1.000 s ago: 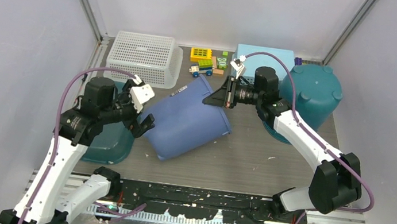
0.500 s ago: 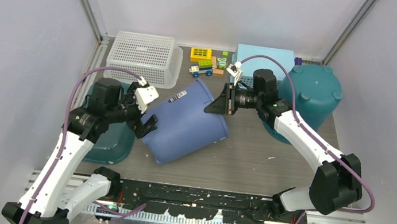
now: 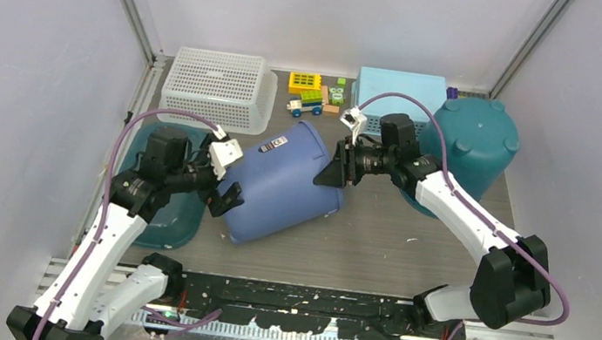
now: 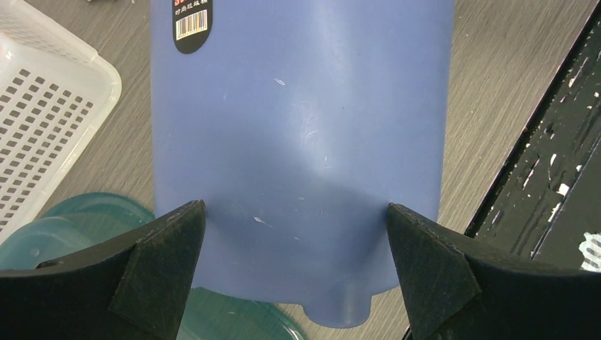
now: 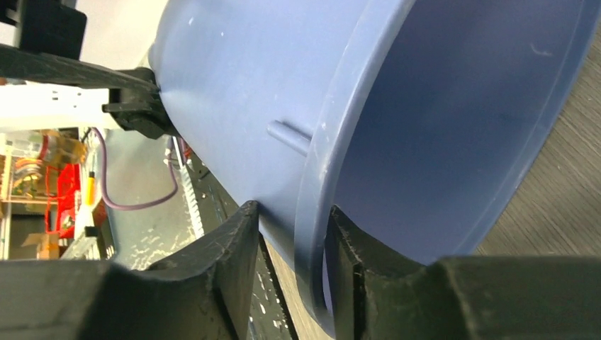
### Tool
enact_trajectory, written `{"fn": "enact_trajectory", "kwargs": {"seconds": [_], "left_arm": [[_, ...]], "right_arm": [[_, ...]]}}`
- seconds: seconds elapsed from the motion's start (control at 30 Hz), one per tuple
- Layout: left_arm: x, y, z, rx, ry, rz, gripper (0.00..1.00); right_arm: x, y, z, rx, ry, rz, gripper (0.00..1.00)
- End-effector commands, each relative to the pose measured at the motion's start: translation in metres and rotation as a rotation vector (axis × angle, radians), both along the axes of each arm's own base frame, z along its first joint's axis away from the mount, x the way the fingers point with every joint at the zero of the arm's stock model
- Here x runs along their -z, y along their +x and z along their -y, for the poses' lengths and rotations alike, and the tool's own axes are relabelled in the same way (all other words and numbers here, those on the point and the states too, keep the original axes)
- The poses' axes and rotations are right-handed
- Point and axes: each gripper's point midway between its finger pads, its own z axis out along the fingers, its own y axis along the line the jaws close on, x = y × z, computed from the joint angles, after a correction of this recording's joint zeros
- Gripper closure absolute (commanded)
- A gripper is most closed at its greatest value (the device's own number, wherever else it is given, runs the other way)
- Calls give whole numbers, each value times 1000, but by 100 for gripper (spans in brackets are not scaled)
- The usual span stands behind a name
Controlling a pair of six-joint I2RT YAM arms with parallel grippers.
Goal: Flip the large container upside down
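The large container (image 3: 282, 189) is a blue bucket lying on its side mid-table, mouth toward the right, base toward the left. My left gripper (image 3: 223, 184) is open wide at the base end. In the left wrist view its fingers (image 4: 170, 241) flank the blue wall (image 4: 298, 142) just above the foot. My right gripper (image 3: 335, 167) straddles the container's rim. In the right wrist view (image 5: 294, 219) one finger lies outside the wall (image 5: 234, 85) and the other inside the mouth. A thin gap shows beside the inner finger, so the jaws are loosened.
A teal bowl (image 3: 161, 204) sits under the left arm, touching the container's base. A white mesh basket (image 3: 216, 84) stands back left, with toy blocks (image 3: 312, 92) and a light blue box (image 3: 401, 86) to its right. An upturned teal bucket (image 3: 472, 149) stands right.
The right jaws have parted from a tight grip on the rim. The left arm has pushed slightly right and nearer along the base, and the container has shifted a little.
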Motion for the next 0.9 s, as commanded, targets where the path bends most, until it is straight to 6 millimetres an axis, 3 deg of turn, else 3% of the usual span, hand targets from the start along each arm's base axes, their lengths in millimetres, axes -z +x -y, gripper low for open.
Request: {"fn": "enact_trajectory", "kwargs": {"seconds": [0.0,0.23,0.43,0.57,0.7,0.87], "left_arm": [[5,1,5,10,-31,-15,0],[8,1,8,19,-42,-25,0],[12,-2,10,39,-45,-47,0],[13,-3,10,41,-43,-51,0],[12,-4,11,46,-45,-54,0],[12,-4,11,51,-48,-57,0]], "right_arm": [[7,1,6,-15,-43,84,54],[-8,-9,10,-58,-27,164,40],[-27,-3,21,-23,-58,251,24],[-47,17,42,98,-171,348,20],[-81,45,74,267,-306,485,18],[-132,109,139,644,-557,691,13]]}}
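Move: My right fingers straddle the rim of the blue container lying on its side; its middle is about 12 cm to the left, 4 cm back and 8 cm below. From that hand the upturned teal bin stands roughly 17 cm ahead and 31 cm right, the light blue basket some 31 cm ahead and 17 cm right. From my left hand, over its base end, the container's middle is about 8 cm ahead and 13 cm right, 9 cm lower. I open my right fingers from under half to nearly full around the rim, sinking barely a centimetre, then pull clear ever faster: up about 8 cm, to the right and forward, away from the container. The wrist turns some 35 degrees, rolling, tipping its fingers down and swinging clockwise. My left hand stays open at the base end, easing about a centimetre right. ##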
